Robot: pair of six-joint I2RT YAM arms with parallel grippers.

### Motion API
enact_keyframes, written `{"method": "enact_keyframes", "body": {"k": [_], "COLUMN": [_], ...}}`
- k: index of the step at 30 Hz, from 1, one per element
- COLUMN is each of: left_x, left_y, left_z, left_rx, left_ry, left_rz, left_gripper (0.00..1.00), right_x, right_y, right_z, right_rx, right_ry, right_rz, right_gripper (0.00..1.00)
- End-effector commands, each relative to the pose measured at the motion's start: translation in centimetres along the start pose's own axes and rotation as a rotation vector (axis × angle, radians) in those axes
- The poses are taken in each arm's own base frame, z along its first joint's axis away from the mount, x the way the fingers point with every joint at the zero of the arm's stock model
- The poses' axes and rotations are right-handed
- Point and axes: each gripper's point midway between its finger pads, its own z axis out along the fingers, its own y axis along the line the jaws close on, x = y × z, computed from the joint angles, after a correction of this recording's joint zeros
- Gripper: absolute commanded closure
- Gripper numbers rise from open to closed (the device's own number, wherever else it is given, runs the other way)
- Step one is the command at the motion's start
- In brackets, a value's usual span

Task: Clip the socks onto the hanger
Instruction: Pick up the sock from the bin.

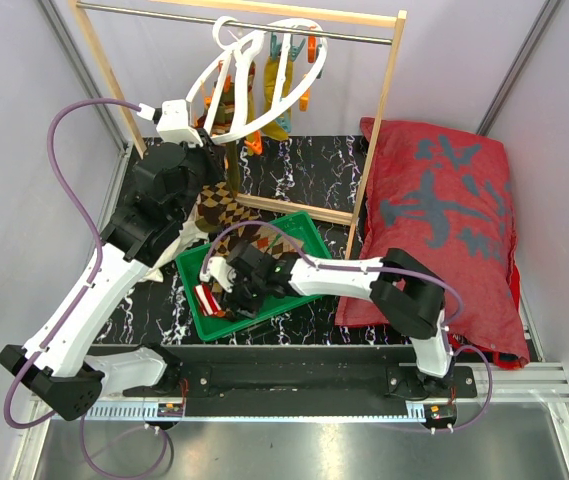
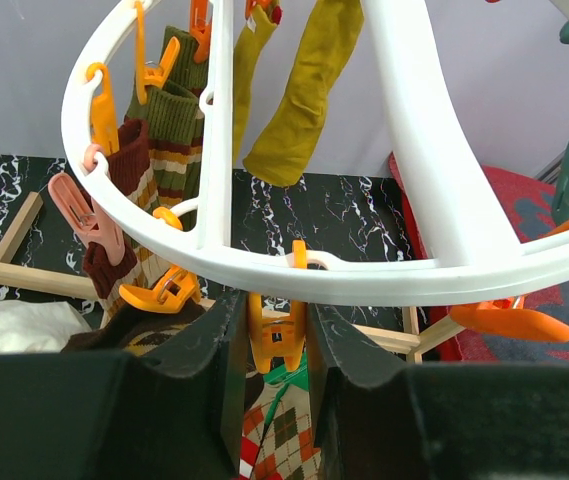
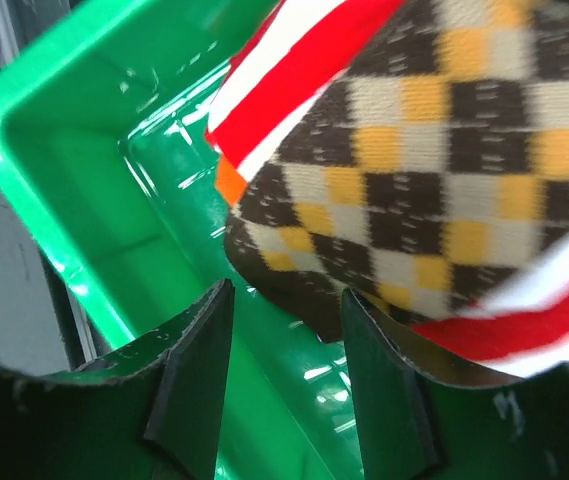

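The hanger (image 1: 256, 80), a white ring (image 2: 414, 200) with orange and teal clips, hangs from the rack's rod. Olive-yellow socks (image 2: 309, 90) and a brown striped sock (image 2: 169, 140) are clipped to it. My left gripper (image 1: 212, 135) (image 2: 276, 305) reaches up under the ring, shut on an orange clip (image 2: 276, 340). My right gripper (image 1: 232, 298) (image 3: 286, 295) is down in the green bin (image 3: 84, 200). It is open, and the toe of a brown-yellow argyle sock (image 3: 434, 170) lies between its fingers. A red-and-white striped sock (image 3: 294, 70) lies beside the argyle one.
The green bin (image 1: 309, 232) sits mid-table on the black marbled mat. The wooden rack frame (image 1: 379, 130) stands behind it. A big red cushion (image 1: 444, 230) fills the right side. A white cloth (image 1: 189, 238) and another argyle sock (image 1: 222, 210) lie under the left arm.
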Motion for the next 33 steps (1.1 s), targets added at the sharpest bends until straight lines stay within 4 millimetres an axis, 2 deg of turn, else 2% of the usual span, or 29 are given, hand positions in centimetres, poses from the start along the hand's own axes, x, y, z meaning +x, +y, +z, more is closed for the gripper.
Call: {"method": "enact_keyframes", "body": {"k": [1,4,6,7,8,10,11,12,15,18,21,24,26,28,29,30,32,33], "left_x": [-2.1,-2.0,-1.9,-1.9,-2.0,-2.3,-2.3,-2.4,-2.5,-2.7,-3.0,-3.3,-3.6,-3.7,-3.7,-3.8,-3.9,-3.7], "left_y": [0.1,0.0,0.1,0.1,0.1,0.2,0.1,0.1,0.1,0.2,0.3,0.3,0.3,0.2,0.3,0.2,0.1,0.1], "left_z": [-0.4,-0.4,-0.4,-0.5,-0.5,-0.7,-0.7,-0.7,-0.8,-0.9,-1.1,-1.2,-1.3,-1.3,-1.3,-1.3,-1.4,-1.3], "left_rx": [-0.014,-0.008,-0.009,-0.009,-0.01,-0.012,-0.011,-0.01,-0.008,-0.013,-0.014,-0.016,-0.016,-0.012,-0.013,-0.011,-0.007,-0.005], "left_ry": [-0.054,-0.05,-0.047,-0.047,-0.05,-0.058,-0.058,-0.059,-0.061,-0.067,-0.079,-0.089,-0.098,-0.101,-0.103,-0.105,-0.107,-0.103], "left_rz": [-0.011,-0.014,-0.015,-0.015,-0.016,-0.019,-0.019,-0.019,-0.02,-0.019,-0.019,-0.024,-0.028,-0.03,-0.032,-0.033,-0.037,-0.037], "left_gripper": [1.0,1.0,1.0,1.0,1.0,1.0,1.0,1.0,1.0,1.0,1.0,1.0,1.0,1.0,1.0,1.0,1.0,1.0], "right_x": [-0.1,0.8,1.1,1.0,1.0,0.3,0.0,-0.3,-2.2,-4.8,-5.6,-6.9,-6.5,-6.6,-6.4,-6.4,-6.3,-6.9], "right_y": [0.4,0.1,-0.2,-0.2,-0.3,-0.4,-0.3,-0.3,-0.1,-0.4,-1.1,-2.1,-3.1,-3.8,-5.0,-5.3,-6.6,-6.7], "right_z": [1.4,2.4,2.6,2.2,2.0,0.9,0.4,-0.1,-2.7,-6.4,-8.9,-13.0,-15.0,-17.7,-19.0,-20.9,-23.3,-25.2], "right_rx": [0.011,0.039,0.062,0.068,0.075,0.089,0.091,0.098,0.114,0.164,0.213,0.269,0.293,0.314,0.339,0.359,0.404,0.419], "right_ry": [0.033,0.071,0.086,0.087,0.086,0.068,0.059,0.052,-0.001,-0.084,-0.112,-0.16,-0.157,-0.18,-0.19,-0.207,-0.236,-0.274], "right_rz": [-0.033,-0.035,-0.036,-0.036,-0.032,-0.038,-0.041,-0.038,-0.041,-0.051,-0.044,-0.018,0.034,0.082,0.125,0.142,0.176,0.184], "right_gripper": [0.45,0.5,0.6,0.65,0.74,0.82,0.91,0.94,1.0,1.0,1.0,1.0,1.0,1.0,1.0,1.0,1.0,1.0]}}
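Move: The checkered brown sock's toe end lies right under the right hand, about 3 cm down; its middle is some 4 cm ahead, 2 cm to the left and 4 cm below. The red-striped sock's middle is about 6 cm ahead and 4 cm to the right of the hand, and the brown striped sock some 6 cm ahead and 14 cm right. From the left hand the checkered sock lies roughly 13 cm back, 3 cm left and 38 cm below. Lower the right gripper about 3 cm into the green bin, closing the half-open fingers to pinch the toe end of the checkered sock. Then lift fast, some 20 cm, swinging right and a little forward on the way up while the hand turns about 20 degrees clockwise. Keep the left gripper still, fingers staying on the orange clip at the hanger's rim. ##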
